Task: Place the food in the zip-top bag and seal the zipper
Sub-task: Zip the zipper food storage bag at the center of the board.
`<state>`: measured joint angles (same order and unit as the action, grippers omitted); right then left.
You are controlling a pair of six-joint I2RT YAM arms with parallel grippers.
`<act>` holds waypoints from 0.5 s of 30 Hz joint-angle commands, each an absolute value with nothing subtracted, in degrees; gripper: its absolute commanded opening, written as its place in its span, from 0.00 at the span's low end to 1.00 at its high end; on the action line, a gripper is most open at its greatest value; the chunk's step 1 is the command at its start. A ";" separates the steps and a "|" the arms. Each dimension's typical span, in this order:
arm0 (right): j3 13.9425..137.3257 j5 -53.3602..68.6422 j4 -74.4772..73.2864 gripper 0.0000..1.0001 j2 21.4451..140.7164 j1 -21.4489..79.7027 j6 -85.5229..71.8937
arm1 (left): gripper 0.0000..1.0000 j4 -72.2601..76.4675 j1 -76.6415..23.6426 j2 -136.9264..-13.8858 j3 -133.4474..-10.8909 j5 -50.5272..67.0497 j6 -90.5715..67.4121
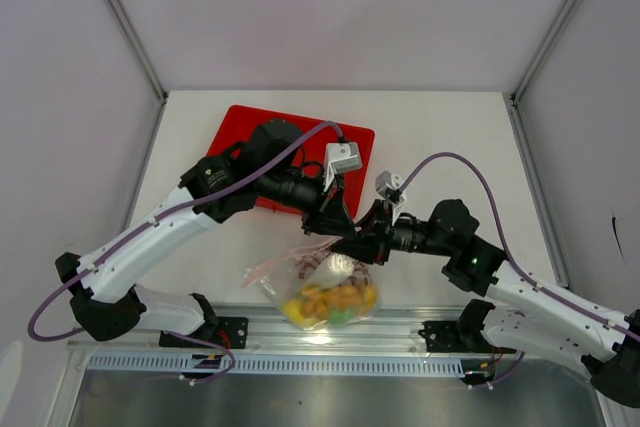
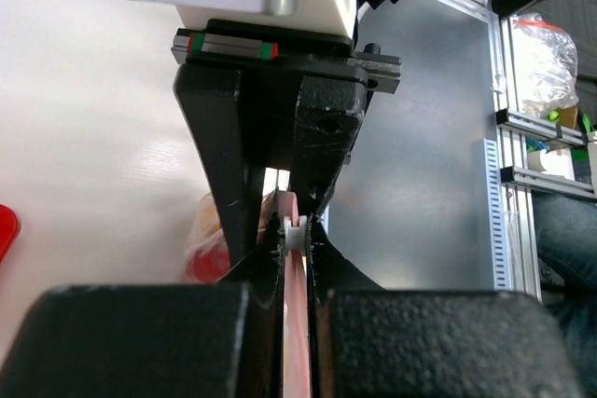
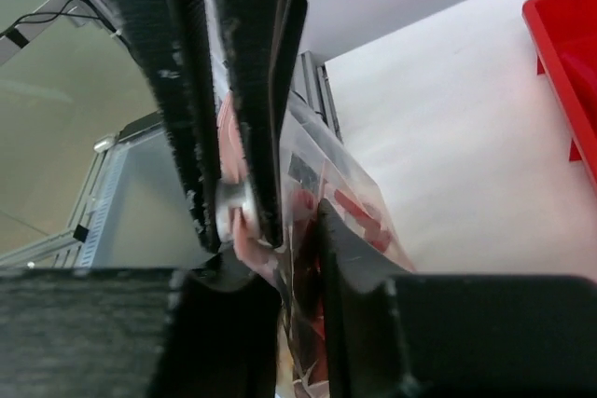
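Observation:
The zip-top bag (image 1: 318,287) hangs from the grippers above the table's near edge, and the food (image 1: 330,302) shows through it as yellow, orange, green and white pieces. Both grippers meet at its mouth. My left gripper (image 1: 338,230) (image 2: 294,230) is shut on the pinkish-red zipper (image 2: 297,323), its tips pinching the strip at a small white slider (image 2: 293,232). My right gripper (image 1: 368,237) (image 3: 297,240) faces it from the right. Its jaws stand a narrow gap apart with crinkled bag plastic (image 3: 350,198) between them. In the right wrist view the zipper (image 3: 230,132) runs between the left gripper's fingers.
A red tray (image 1: 240,127) (image 3: 569,53) sits behind the left arm at the back of the table. An aluminium rail (image 1: 320,332) with the arm bases runs along the near edge, just below the bag. Grey walls close in the back and sides.

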<state>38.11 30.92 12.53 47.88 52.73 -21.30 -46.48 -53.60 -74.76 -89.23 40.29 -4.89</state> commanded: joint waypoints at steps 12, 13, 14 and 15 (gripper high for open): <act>34.90 30.50 25.22 0.00 43.95 49.66 -27.77 | 0.26 -42.01 -50.89 -71.37 -85.43 43.42 -5.19; 34.81 29.37 25.92 0.00 43.86 49.66 -28.21 | 0.31 -42.10 -50.80 -71.11 -85.34 42.72 -5.19; 34.28 29.44 26.36 0.00 43.77 49.66 -29.08 | 0.32 -42.10 -50.89 -70.93 -85.08 40.97 -5.10; 34.28 29.18 26.63 0.00 43.68 49.66 -29.44 | 0.32 -42.10 -50.80 -70.67 -84.64 40.52 -4.84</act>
<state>34.13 31.11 19.73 45.17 49.98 -27.00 -42.61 -51.20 -73.36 -85.34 41.56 -5.04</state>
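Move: The zipper slider is already pinched in the left fingertips. The right fingers, part open, straddle the zipper strip; the slider is about 1 cm left, 1 cm back and 1 cm above the right hand. From the left hand, the bagged food hangs some 15 cm below, 4 cm back and 4 cm left; the loose strip end is roughly 20 cm left, 4 cm back and 8 cm lower. The red tray lies about 35 cm ahead, 14 cm left and 28 cm below it. Shut the right fingers on the zipper strip and bag film right beside the slider, then lift that grip about 1 cm and draw it roughly 1 cm to the right. Meanwhile ease the left gripper forward about 1 cm and slightly down, still closed, and only once the right has its pinch open the left fingers to about a third, letting go of the slider. ##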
